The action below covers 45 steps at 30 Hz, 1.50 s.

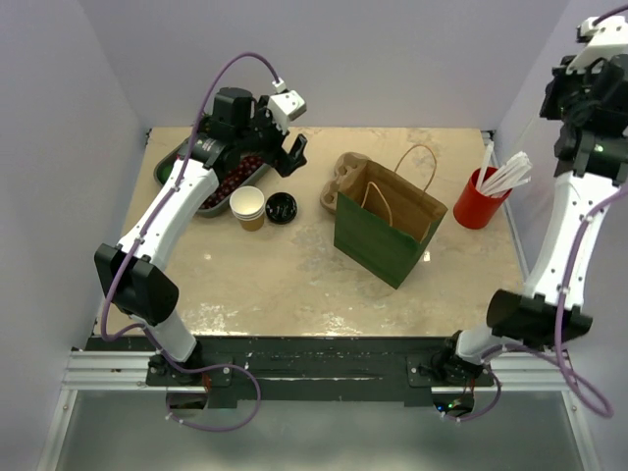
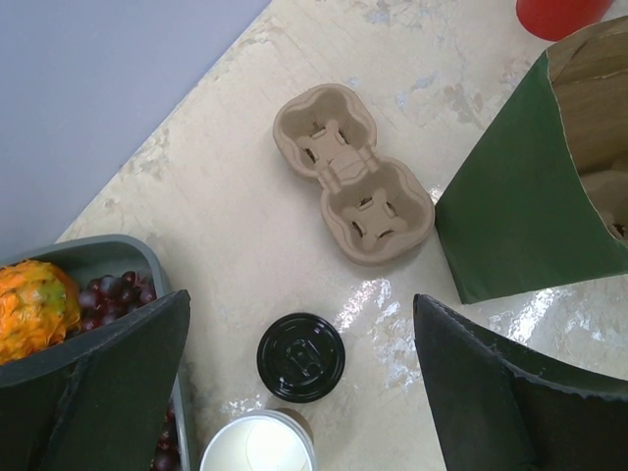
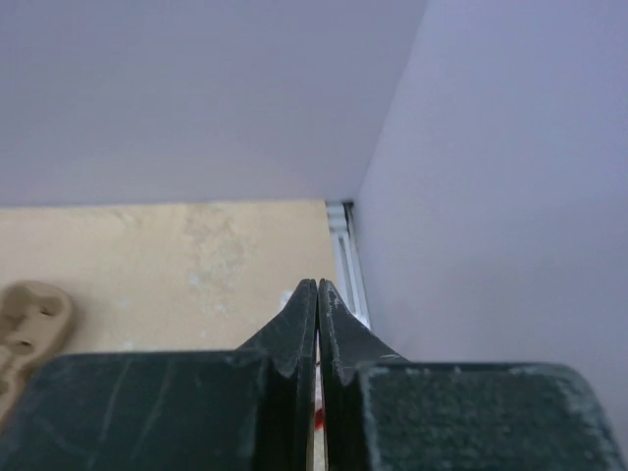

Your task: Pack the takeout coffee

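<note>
A stack of takeout coffee cups [image 1: 247,206], kraft-tan and white inside, stands open on the table beside the grey tray. A round black lid [image 1: 281,208] lies flat just to its right. In the left wrist view the lid [image 2: 301,357] is on the table below my left gripper [image 2: 299,297], whose jaws are wide open and hold nothing. The top cup's rim [image 2: 260,446] shows at the bottom edge. The green paper bag [image 1: 388,221] stands open mid-table. My right gripper [image 3: 317,287] is shut on nothing, raised high at the back right corner.
A pulp two-cup carrier [image 1: 340,177] lies behind the bag; the carrier [image 2: 351,175] is empty. A grey tray [image 2: 118,257] with dark grapes and an orange fruit [image 2: 34,304] sits back left. A red cup [image 1: 478,201] of white straws stands right of the bag.
</note>
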Tool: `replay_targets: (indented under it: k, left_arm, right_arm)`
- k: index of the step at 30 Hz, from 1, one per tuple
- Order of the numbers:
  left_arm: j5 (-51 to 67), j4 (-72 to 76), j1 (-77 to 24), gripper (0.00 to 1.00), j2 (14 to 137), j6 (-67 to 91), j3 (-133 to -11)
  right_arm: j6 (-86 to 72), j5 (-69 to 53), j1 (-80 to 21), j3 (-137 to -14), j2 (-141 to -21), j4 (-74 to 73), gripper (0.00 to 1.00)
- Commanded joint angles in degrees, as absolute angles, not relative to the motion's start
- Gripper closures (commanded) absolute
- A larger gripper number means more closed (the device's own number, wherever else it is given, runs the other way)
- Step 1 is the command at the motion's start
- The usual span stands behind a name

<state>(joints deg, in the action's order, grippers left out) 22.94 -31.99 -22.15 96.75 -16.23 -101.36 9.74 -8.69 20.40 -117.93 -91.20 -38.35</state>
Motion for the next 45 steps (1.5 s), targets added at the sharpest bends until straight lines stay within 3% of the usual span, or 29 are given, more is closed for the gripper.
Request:
replay_targets:
  k: [1, 5, 12, 21, 26, 30, 33, 37, 38, 39, 42, 45]
  left_arm:
    - [25.05, -29.09, -21.80, 0.00, 95.71, -16.00, -104.06]
    - [24.87, -29.27, -21.80, 0.00, 96.33, -15.91, -106.08]
    - [24.17, -29.71, -21.80, 0.00, 96.42, -16.00, -107.14]
    - [22.94, -30.32, -21.88, 0.00, 94.75, -16.79, -105.65]
    - [22.59, -30.58, -21.88, 0.00, 94.13, -17.14, -105.29]
    - [22.15, -30.76, -21.88, 0.00, 93.87, -17.58, -105.12]
    - [21.97, -30.85, -21.88, 0.00, 93.87, -17.93, -104.94]
    - [21.10, -30.67, -21.88, 0.00, 93.87, -18.19, -105.12]
    - [20.48, -30.41, -21.80, 0.00, 93.87, -17.93, -105.20]
    - [19.70, -30.24, -21.88, 0.00, 93.87, -17.76, -105.47]
    - [13.29, -28.74, -21.80, 0.00, 93.78, -16.26, -106.61]
    - [7.22, -27.34, -20.84, 0.00, 93.52, -15.74, -107.93]
  right_arm:
    - [5.11, -23.67, 20.48, -116.28, -82.91, -29.55, 1.00]
    - [0.45, -42.94, 20.39, -114.87, -79.37, -23.40, 1.00]
    - [-26.52, -64.76, 20.39, -117.43, -83.58, -13.47, 1.00]
    - [-27.43, -72.69, 20.30, -112.24, -84.03, -16.16, 1.00]
    - [-7.98, -69.62, 18.55, -114.60, -86.30, -39.46, 1.00]
    - [9.38, -65.31, 14.25, -122.59, -91.92, -60.96, 0.51]
    - [12.05, -64.07, 12.57, -125.59, -92.20, -63.73, 0.43]
    - [0.99, -58.56, 12.57, -124.72, -88.87, -45.86, 0.25]
    - [-4.08, -51.23, 12.57, -123.67, -88.07, -42.57, 0.17]
    - [-5.78, -47.32, 12.57, -122.44, -87.11, -39.58, 0.01]
    - [-8.26, -32.03, 12.48, -115.51, -83.59, -30.42, 0.01]
    - [-6.95, -19.48, 12.48, -117.23, -84.63, -29.97, 0.01]
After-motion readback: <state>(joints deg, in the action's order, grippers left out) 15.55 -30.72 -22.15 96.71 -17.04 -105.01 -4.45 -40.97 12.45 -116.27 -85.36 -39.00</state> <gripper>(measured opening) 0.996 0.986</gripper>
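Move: Sweep the right gripper, shut on a thin straw, to the green paper bag: the bag stands about 26 cm left of it and 8 cm back, its middle some 34 cm lower. The red straw cup is only about 2 cm left, 2 cm ahead and 38 cm down; the cardboard tray lies roughly 36 cm left, 12 cm ahead and 43 cm down. From the left gripper the bag is about 24 cm right, 10 cm back and 20 cm below. Lift the right gripper about 13 cm while swinging it left and back from the straw cup towards the bag, turning nearly 60 degrees counter-clockwise. Then sink to about the starting height by the bag's right side, open wide to let the straw go, rise slightly and start back right, turning clockwise. Raise the open left gripper about 3 cm. ##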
